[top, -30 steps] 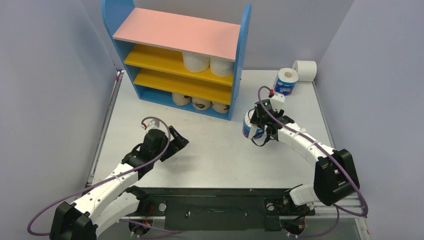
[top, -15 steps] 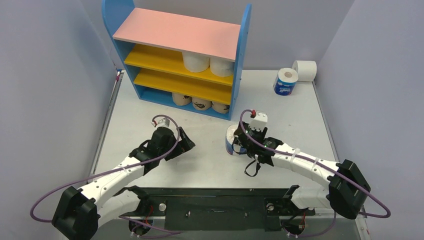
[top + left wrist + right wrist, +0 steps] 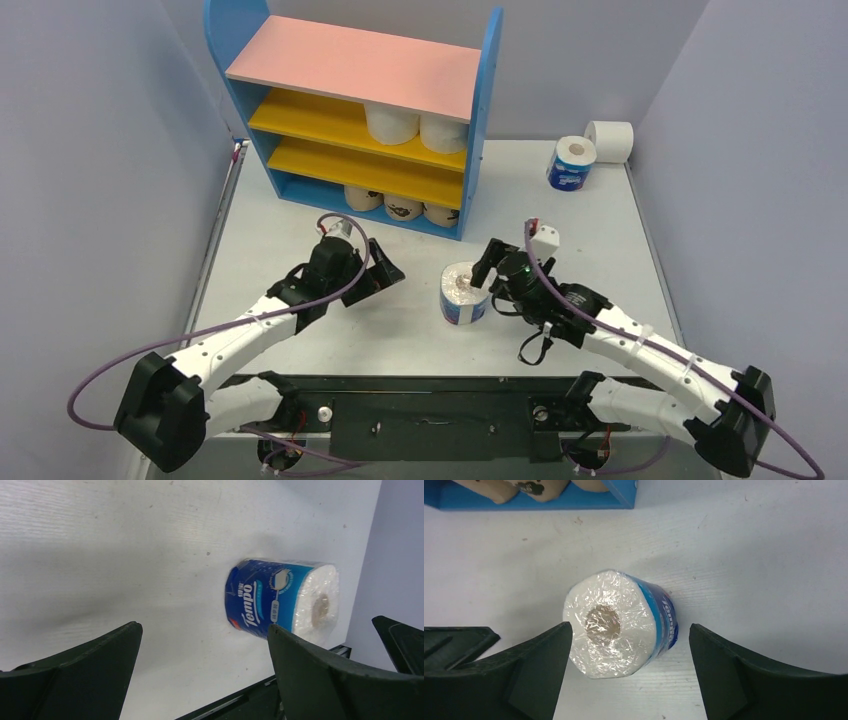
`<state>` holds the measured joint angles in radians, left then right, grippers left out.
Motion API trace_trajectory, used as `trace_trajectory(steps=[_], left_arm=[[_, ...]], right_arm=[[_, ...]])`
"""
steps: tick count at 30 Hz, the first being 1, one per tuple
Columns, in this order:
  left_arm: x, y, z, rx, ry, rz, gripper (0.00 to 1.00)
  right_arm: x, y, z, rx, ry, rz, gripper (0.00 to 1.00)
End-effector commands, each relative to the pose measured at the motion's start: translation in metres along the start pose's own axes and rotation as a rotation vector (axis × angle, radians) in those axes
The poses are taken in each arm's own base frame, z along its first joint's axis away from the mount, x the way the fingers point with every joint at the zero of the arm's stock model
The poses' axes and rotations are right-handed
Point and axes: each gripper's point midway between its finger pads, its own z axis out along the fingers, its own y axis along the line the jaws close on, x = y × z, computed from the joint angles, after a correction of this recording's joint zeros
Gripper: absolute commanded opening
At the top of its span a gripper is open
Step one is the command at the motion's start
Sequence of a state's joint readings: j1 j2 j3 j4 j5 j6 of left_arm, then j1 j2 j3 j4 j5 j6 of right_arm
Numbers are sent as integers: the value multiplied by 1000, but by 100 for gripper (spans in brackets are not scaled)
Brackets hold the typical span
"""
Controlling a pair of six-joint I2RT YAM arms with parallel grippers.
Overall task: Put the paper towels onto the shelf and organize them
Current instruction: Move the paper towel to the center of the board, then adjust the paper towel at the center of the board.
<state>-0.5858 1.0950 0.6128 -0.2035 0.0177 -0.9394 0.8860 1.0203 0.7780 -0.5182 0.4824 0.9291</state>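
Observation:
A blue-wrapped paper towel roll (image 3: 462,293) stands upright on the table in front of the shelf (image 3: 350,65). My right gripper (image 3: 491,283) is open just right of it. In the right wrist view the roll (image 3: 616,622) sits between the spread fingers of that gripper (image 3: 630,626), free of the right one. My left gripper (image 3: 386,272) is open and empty to the roll's left. The left wrist view shows the roll (image 3: 280,602) a short way beyond that gripper (image 3: 203,626). Two white rolls (image 3: 392,122) sit on the upper yellow shelf. Three tan printed rolls (image 3: 402,207) sit on the blue base.
Another blue-wrapped roll (image 3: 571,165) stands at the back right of the table, with a white roll (image 3: 610,140) lying behind it near the wall. The lower yellow shelf (image 3: 340,165) holds nothing. A black rail (image 3: 420,400) runs along the table's near edge.
My right arm carried the blue-wrapped roll leftward and toward the near edge, set it on the table and opened. My left arm moved right toward the roll.

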Motion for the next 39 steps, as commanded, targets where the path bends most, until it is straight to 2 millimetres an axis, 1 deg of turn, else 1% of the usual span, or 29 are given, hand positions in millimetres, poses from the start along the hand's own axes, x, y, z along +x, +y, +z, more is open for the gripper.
trace_trajectory(steps=[1,4,5,7,9,10,11,12,13,14,15,19,20,21,23,24,25,26,27,28,29,30,32,34,35,36,37,38,39], left_arm=[[-13,-45,1,136,25,-61,96],[-6,-57,10,186,85,-85,96],[-5,-64,11,215,105,-84,96],[1,-71,18,234,151,-80,96],[9,-76,24,242,204,-76,96],[12,-76,29,235,223,-78,96],[15,-79,30,240,242,-77,96],[17,-79,34,236,254,-79,96],[17,-83,34,249,256,-80,96],[16,-86,36,263,256,-85,96],[16,-87,37,267,257,-88,96],[21,-94,45,282,277,-75,96],[24,-92,48,268,286,-66,96],[30,-94,51,266,300,-39,96],[35,-97,54,263,299,-2,96],[36,-95,56,249,293,19,96],[40,-98,56,252,297,38,96],[43,-95,59,237,297,60,97],[47,-98,59,241,298,79,97],[51,-91,62,208,306,97,97],[55,-90,62,201,310,111,97],[57,-85,64,181,309,123,98],[63,-82,64,172,310,134,99],[66,-76,66,161,308,139,100],[68,-72,66,155,311,141,100],[69,-71,66,156,309,147,96],[70,-68,65,152,311,149,95],[70,-68,64,157,307,153,94],[69,-68,61,163,303,155,94]], right_arm=[[-20,6,-7,-113,30,185,83],[-24,8,0,-173,50,287,84],[-23,10,5,-197,68,309,84],[-20,10,11,-203,86,327,84],[-13,9,19,-203,118,342,84],[-10,5,24,-191,126,360,84],[-5,9,26,-208,157,369,83],[1,8,27,-213,182,393,84],[0,10,29,-228,182,425,84],[6,8,32,-231,203,445,83],[5,10,34,-239,204,469,84],[16,10,41,-243,245,476,84],[18,11,43,-244,254,473,84],[22,10,44,-248,255,460,81],[25,8,43,-247,251,433,80],[28,7,43,-243,249,416,80],[31,6,42,-238,252,392,79],[34,6,42,-233,253,372,78],[39,3,42,-221,263,338,77],[43,3,41,-214,264,315,77],[50,-1,41,-196,280,286,76],[57,-4,41,-178,295,263,75],[64,-4,40,-171,302,225,73],[71,-6,39,-157,304,193,69],[74,-5,38,-161,308,178,64],[71,-8,39,-138,285,168,59],[70,-4,36,-147,277,145,57],[66,-9,36,-116,249,126,52],[58,-5,34,-107,206,92,50]])
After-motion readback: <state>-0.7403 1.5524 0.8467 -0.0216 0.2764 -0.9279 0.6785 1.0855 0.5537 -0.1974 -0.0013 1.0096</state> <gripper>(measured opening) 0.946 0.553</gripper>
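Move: The paper towel to grasp is the blue-wrapped roll standing upright on the table, about 15 cm to the left hand's right, level with it fore-and-aft, its middle some 6 cm lower. From the right hand the same roll is about 5 cm to the left and 10 cm below. From the left hand, the shelf's near right foot is some 17 cm ahead and 16 cm right; the nearest brown roll on the lowest board is about 20 cm ahead and 11 cm right. The right hand's fingers come to pinch the right wall of the blue roll from above, one at the core and one outside: the hand rises slightly forward, rolls its left side up, sinks about 8 cm, then eases left and back while closing. The left hand sweeps about 12 cm right and slightly down, turning some 20 degrees clockwise, its wide-open fingers ending astride the roll's left rim. ##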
